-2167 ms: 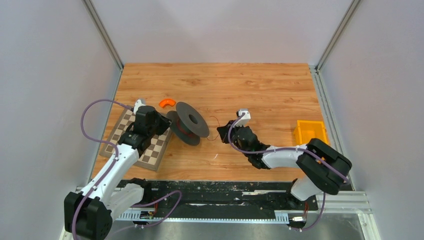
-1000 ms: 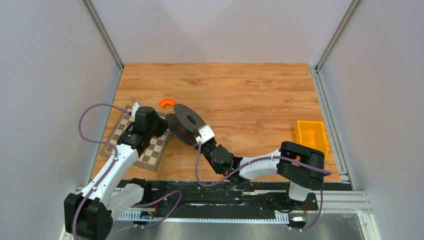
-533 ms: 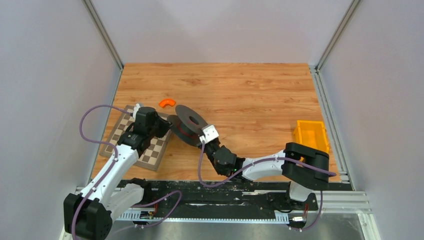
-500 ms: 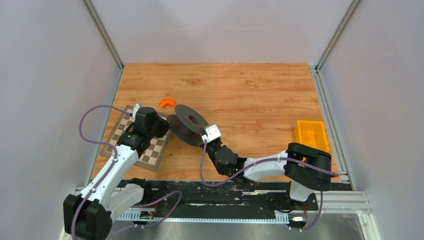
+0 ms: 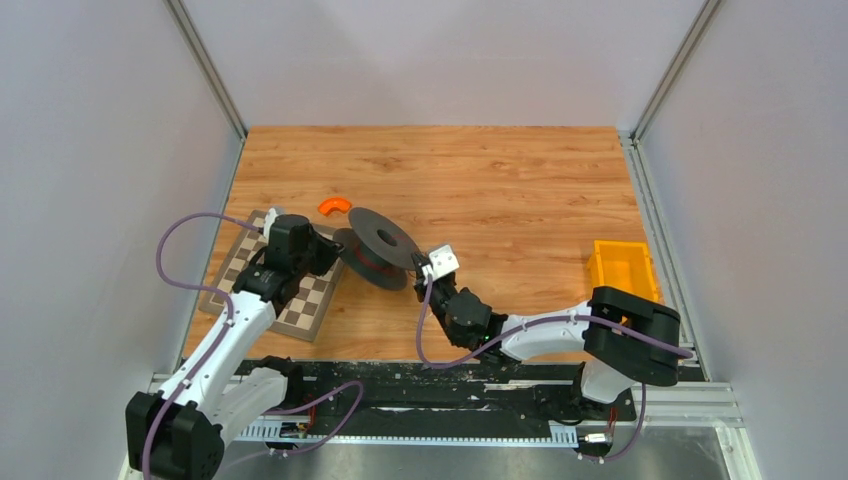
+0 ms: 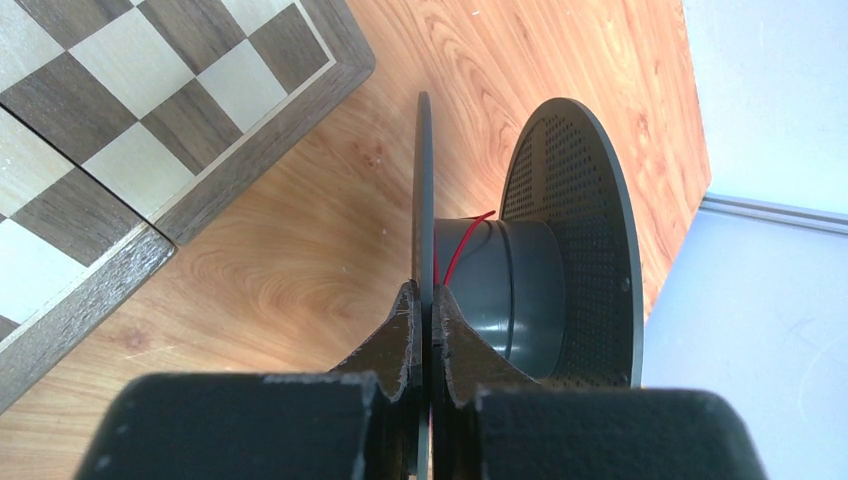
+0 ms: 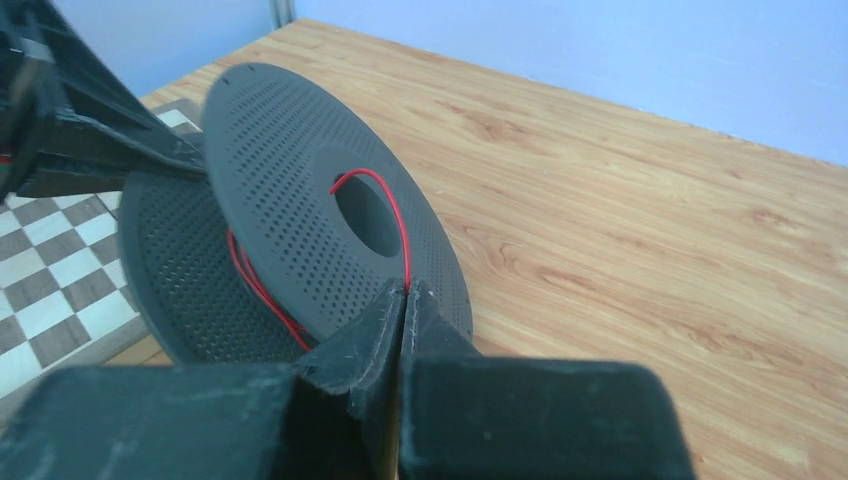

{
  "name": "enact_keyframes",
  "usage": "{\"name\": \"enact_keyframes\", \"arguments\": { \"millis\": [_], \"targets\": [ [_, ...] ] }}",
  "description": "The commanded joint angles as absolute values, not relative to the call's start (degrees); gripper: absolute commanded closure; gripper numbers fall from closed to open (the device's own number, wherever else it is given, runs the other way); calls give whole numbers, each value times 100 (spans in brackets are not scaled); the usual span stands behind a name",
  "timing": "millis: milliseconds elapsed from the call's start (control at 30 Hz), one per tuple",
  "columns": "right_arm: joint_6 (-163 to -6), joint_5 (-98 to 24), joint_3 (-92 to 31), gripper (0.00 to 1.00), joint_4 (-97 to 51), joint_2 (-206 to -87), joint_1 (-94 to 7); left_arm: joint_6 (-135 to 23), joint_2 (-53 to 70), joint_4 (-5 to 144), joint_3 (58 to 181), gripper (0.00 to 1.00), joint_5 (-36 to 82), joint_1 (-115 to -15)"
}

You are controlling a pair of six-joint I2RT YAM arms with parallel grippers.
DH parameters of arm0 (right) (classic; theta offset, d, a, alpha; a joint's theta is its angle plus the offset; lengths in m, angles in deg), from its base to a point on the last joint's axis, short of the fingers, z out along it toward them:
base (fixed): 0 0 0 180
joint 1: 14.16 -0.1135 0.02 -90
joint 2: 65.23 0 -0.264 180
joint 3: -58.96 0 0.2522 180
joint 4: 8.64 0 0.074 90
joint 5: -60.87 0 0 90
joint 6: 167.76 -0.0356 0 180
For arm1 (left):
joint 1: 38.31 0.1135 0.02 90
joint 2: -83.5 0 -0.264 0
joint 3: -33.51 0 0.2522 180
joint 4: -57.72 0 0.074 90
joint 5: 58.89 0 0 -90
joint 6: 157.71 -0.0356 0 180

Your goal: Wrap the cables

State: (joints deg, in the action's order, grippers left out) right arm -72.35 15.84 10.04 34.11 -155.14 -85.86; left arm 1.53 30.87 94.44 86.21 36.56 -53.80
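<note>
A black spool (image 5: 375,247) stands tilted beside the chessboard, its perforated flange (image 7: 290,170) facing my right wrist. My left gripper (image 6: 425,300) is shut on the rim of the spool's thin flange (image 6: 424,180). The cable, a thin red wire (image 7: 400,215), runs from the centre hole across the flange face into my right gripper (image 7: 408,290), which is shut on it at the spool's near right edge. More red wire (image 7: 255,285) lies between the flanges, and a strand (image 6: 462,243) crosses the grey hub.
A chessboard (image 5: 255,270) lies under the left arm at the table's left. An orange curved piece (image 5: 335,205) sits just behind the spool. A yellow bin (image 5: 622,268) stands at the right edge. Bare wood lies behind and right of the spool.
My right gripper swung from the spool's right side round to its near side, then moved right again with the wire. The left gripper stayed on the flange.
</note>
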Motion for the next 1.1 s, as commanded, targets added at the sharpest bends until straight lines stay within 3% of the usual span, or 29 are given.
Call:
{"name": "enact_keyframes", "arguments": {
  "millis": [0,400,800,1067],
  "targets": [
    [-6620,1181,1075,100,4365,-15333,-8684,488,3070,9105,8823,100,3556,-5369],
    [-6048,415,710,100,4382,-15808,-8968,603,3003,9164,8858,100,3474,-5369],
    [-5799,781,345,100,4443,-16464,-9080,625,3394,8973,8715,100,3356,-5372],
    [-5953,1345,-57,100,4407,-16824,-9078,1113,4153,8213,7928,100,3147,-5369]
  ]
}}
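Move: The right hand has the red cable's end between its fingers. The middle of the cable spool lies about 6 cm to its left, 3 cm ahead and some 4 cm lower; the chessboard is roughly 28 cm left and 1 cm farther out, the orange piece 16 cm left and 17 cm ahead, both on the table. The left hand grips the spool's left flange, with the spool's middle about 6 cm to its right, 1 cm ahead and 5 cm below. Still pinching the cable, the right hand sweeps about 7 cm left, bowing back around the spool's right flange. ##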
